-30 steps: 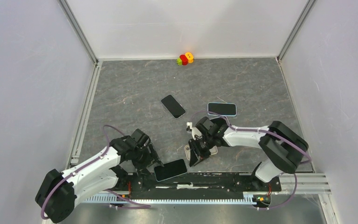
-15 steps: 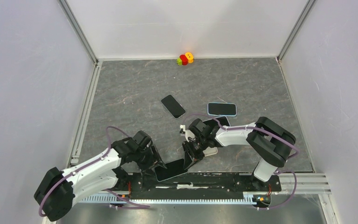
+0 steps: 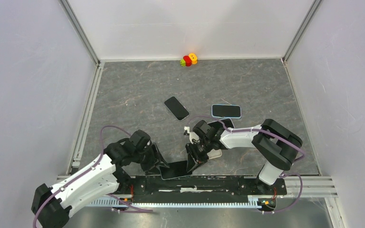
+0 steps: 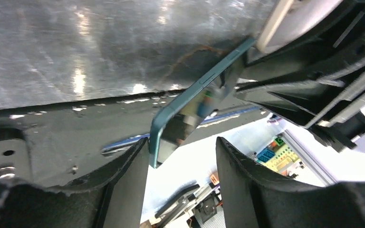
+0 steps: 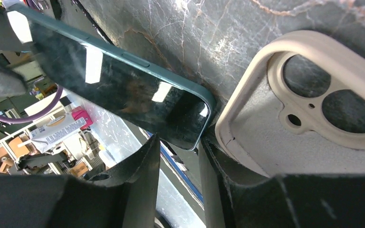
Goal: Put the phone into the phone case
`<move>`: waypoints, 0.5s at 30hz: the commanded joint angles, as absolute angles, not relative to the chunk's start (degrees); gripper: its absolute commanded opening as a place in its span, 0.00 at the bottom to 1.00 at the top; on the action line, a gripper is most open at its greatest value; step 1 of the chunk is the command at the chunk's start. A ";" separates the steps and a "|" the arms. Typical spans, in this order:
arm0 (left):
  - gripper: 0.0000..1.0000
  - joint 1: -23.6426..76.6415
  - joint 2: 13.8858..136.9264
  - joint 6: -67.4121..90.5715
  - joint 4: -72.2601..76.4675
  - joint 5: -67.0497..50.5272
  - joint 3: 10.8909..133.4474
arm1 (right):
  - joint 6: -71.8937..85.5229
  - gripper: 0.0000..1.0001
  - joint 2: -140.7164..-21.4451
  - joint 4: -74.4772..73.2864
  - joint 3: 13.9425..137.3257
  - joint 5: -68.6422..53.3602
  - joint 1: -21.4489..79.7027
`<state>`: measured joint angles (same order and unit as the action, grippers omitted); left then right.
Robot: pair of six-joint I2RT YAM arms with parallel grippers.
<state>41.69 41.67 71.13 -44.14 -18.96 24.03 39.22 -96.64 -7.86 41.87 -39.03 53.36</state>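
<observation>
A dark phone [image 3: 175, 169] with a teal edge lies tilted at the table's front edge, between my two grippers. In the left wrist view one corner of the phone [image 4: 195, 107] sits between the fingers of my left gripper [image 4: 183, 147], close to the left finger, with a gap to the other. My left gripper [image 3: 160, 164] is open. The phone's other end [image 5: 119, 90] reaches between the fingers of my right gripper [image 5: 178, 140], also open. The beige phone case [image 5: 285, 152] lies hollow side up just right of it, with its camera cut-outs showing. From above, the case [image 3: 215, 153] is beside my right gripper [image 3: 193, 161].
A second black phone [image 3: 177, 108] and a phone in a light blue case [image 3: 226, 111] lie mid-table. A small coloured toy [image 3: 188, 59] sits at the back wall. The black mounting rail [image 3: 209, 183] runs just in front of the phone. Walls close both sides.
Both grippers have closed in on the phone's two ends, left moving right, right moving left. The left jaws have narrowed. The phone has tipped up off flat.
</observation>
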 commanded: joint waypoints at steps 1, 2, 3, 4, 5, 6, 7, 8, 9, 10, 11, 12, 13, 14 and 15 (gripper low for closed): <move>0.57 42.69 44.44 72.64 -30.06 -24.34 30.41 | 39.72 0.40 -96.55 1.60 43.38 -40.61 54.23; 0.56 43.02 45.83 72.01 -30.06 -24.42 31.00 | 39.64 0.40 -96.62 1.66 43.49 -40.74 54.24; 0.56 43.57 47.40 71.25 -30.06 -24.24 32.02 | 39.58 0.40 -96.70 1.60 43.66 -40.79 54.24; 0.56 44.44 48.51 70.49 -30.06 -23.58 32.90 | 39.51 0.41 -96.62 1.59 43.75 -40.79 54.24; 0.55 45.07 49.74 69.81 -30.06 -23.15 33.78 | 39.40 0.41 -96.51 1.58 43.77 -40.70 54.28; 0.54 45.54 50.98 69.22 -30.06 -22.59 34.25 | 39.42 0.41 -96.43 1.58 43.81 -40.73 54.22; 0.52 45.90 51.84 68.83 -30.08 -22.02 34.68 | 39.38 0.41 -96.39 1.58 43.86 -40.71 54.21; 0.49 46.13 52.57 68.38 -30.06 -21.54 34.95 | 39.36 0.41 -96.34 1.58 43.88 -40.74 54.16; 0.45 46.27 53.12 67.94 -30.14 -21.02 35.05 | 39.29 0.41 -96.32 1.58 43.90 -40.72 54.14; 0.39 46.32 53.57 67.73 -30.23 -20.54 35.06 | 39.26 0.41 -96.19 1.54 43.86 -40.70 54.15; 0.33 46.31 53.83 67.21 -30.87 -19.89 35.29 | 39.22 0.41 -96.00 1.51 43.78 -40.69 54.08; 0.25 46.32 54.17 66.63 -32.37 -18.96 35.80 | 39.28 0.42 -95.62 1.49 43.77 -40.74 53.95; 0.19 46.33 54.43 65.98 -34.13 -18.09 36.39 | 39.22 0.43 -95.07 1.30 43.77 -40.49 53.74; 0.14 46.32 54.64 64.86 -35.55 -17.36 36.98 | 38.97 0.44 -94.58 0.81 43.90 -40.24 53.41; 0.10 46.32 54.74 64.17 -37.24 -16.40 37.84 | 38.67 0.46 -93.95 0.29 44.09 -39.88 53.08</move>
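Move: The phone is already tipped up, its left end raised by the left hand's open fingers; its middle is about 8 cm to the right of the left hand, 1 cm back and 3 cm lower. From the right hand, poised at the phone's other end, that middle is some 9 cm left, 1 cm back and 1 cm higher. The beige phone case lies about 6 cm ahead and 6 cm right of the right hand, 1 cm lower; a cased phone lies roughly 16 cm beyond the case and 9 cm farther right. The left hand sweeps right along the phone towards the right hand, about 5 cm, while rising some 4.5 cm and edging forward, then eases about 1 cm back left and down as its fingers close from a wide gap and pinch the phone's two faces near its left end, the wrist turning slightly clockwise. The right hand stays close at the phone's right end with its fingers still part open, giving only about 1.5 cm to the left and 1 cm up. ##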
